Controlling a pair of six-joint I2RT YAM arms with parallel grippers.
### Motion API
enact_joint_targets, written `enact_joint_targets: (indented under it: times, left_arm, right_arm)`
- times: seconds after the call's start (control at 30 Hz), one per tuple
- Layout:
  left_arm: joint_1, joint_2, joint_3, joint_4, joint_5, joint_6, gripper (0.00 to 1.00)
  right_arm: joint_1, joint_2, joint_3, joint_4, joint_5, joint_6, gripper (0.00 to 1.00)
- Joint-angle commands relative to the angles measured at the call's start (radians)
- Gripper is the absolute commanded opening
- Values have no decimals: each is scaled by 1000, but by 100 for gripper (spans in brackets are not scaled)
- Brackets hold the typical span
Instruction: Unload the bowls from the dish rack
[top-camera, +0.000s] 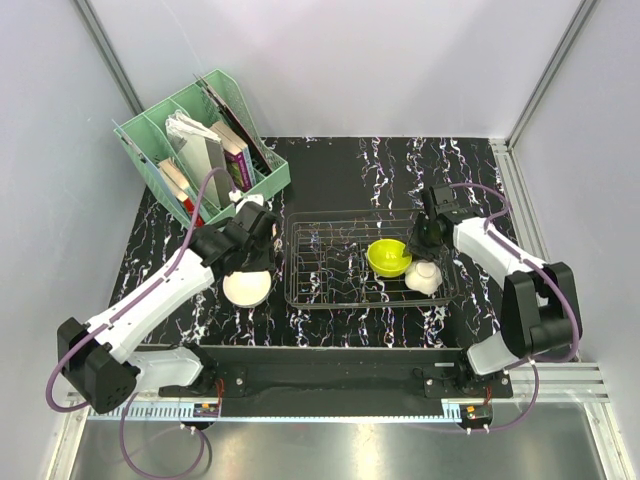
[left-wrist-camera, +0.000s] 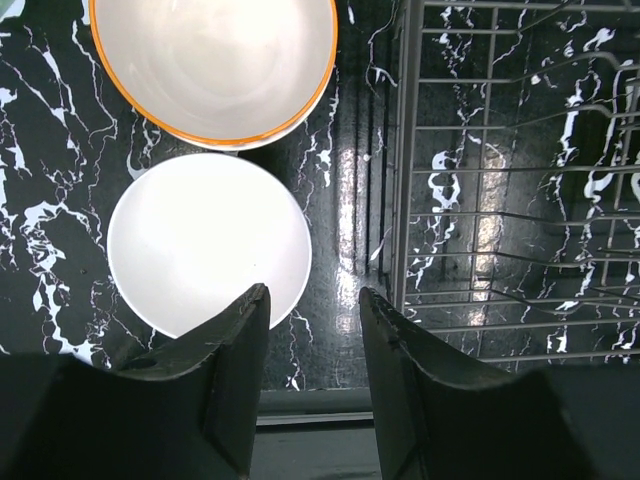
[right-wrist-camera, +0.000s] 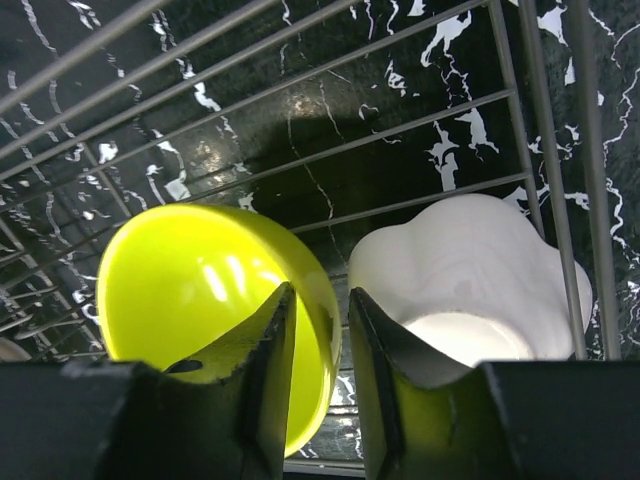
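Note:
The grey wire dish rack (top-camera: 330, 262) holds a yellow-green bowl (top-camera: 387, 255) and a white, wavy-sided bowl (top-camera: 424, 275) at its right end. My right gripper (right-wrist-camera: 320, 300) straddles the yellow-green bowl's (right-wrist-camera: 190, 290) right rim, one finger inside and one outside, closed in on it. The white bowl (right-wrist-camera: 470, 260) lies just right of the outer finger. My left gripper (left-wrist-camera: 313, 295) hangs open over bare table, left of the rack (left-wrist-camera: 500, 200). A plain white bowl (left-wrist-camera: 205, 240) and an orange-rimmed white bowl (left-wrist-camera: 215, 60) sit on the table beside it.
A mint-green file organiser (top-camera: 200, 150) with books stands at the back left. From above, one cream bowl (top-camera: 247, 287) shows beneath the left arm (top-camera: 160, 290). The rack's left half (top-camera: 310, 270) carries only prongs. Grey walls close in on both sides.

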Motion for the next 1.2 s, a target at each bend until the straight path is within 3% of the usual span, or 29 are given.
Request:
enact_joint_targets:
  times: [0.0, 0.07, 0.13, 0.3, 0.63, 0.9, 1.0, 1.17]
  left_arm:
    - [-1, -9, -10, 22, -29, 5, 45]
    - [-1, -8, -13, 22, -30, 5, 45]
    - [-1, -8, -17, 23, -32, 3, 45]
    - [-1, -11, -25, 23, -34, -1, 45]
    - [-1, -8, -40, 28, -34, -4, 45]
    - [-3, -25, -53, 26, -43, 0, 45]
    - [-1, -23, -56, 26, -41, -3, 45]
    - [-1, -32, -66, 26, -38, -1, 45]
  right_arm:
    - [4, 32, 27, 14, -2, -34, 38]
    - [6, 46, 27, 14, 0, -40, 37]
    - [9, 54, 27, 14, 1, -41, 17]
    - [12, -14, 27, 23, 9, -37, 8]
    - [15, -182, 136, -38, 35, -38, 0]
    - [-6, -331, 380, -231, 411, -127, 0]
    - [-95, -321, 426, -259, 440, -160, 0]
    - [-410, -279, 346, -212, 292, -176, 0]
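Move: The yellow bowl sits in the right part of the rack with its near-right rim already between the right hand's open fingers; its middle is about 4 cm left, 1 cm ahead and 2 cm below. The upturned white bowl is roughly 4 cm right, 3 cm back and 3 cm lower, and the rack's right rail some 9 cm right and 1 cm ahead, 2 cm below. From the left hand, the yellow bowl is about 25 cm right, 1 cm ahead, 12 cm lower. The yellow bowl's rim is pinched as the right hand sinks a last centimetre or so and its fingers close, one inside and one outside. Then the hand lifts, slowly at first and faster after, about 23 cm up out of the rack, tipping the fingers some 30 degrees outward and swinging 13 cm right while turning clockwise, past the rack's right end. ##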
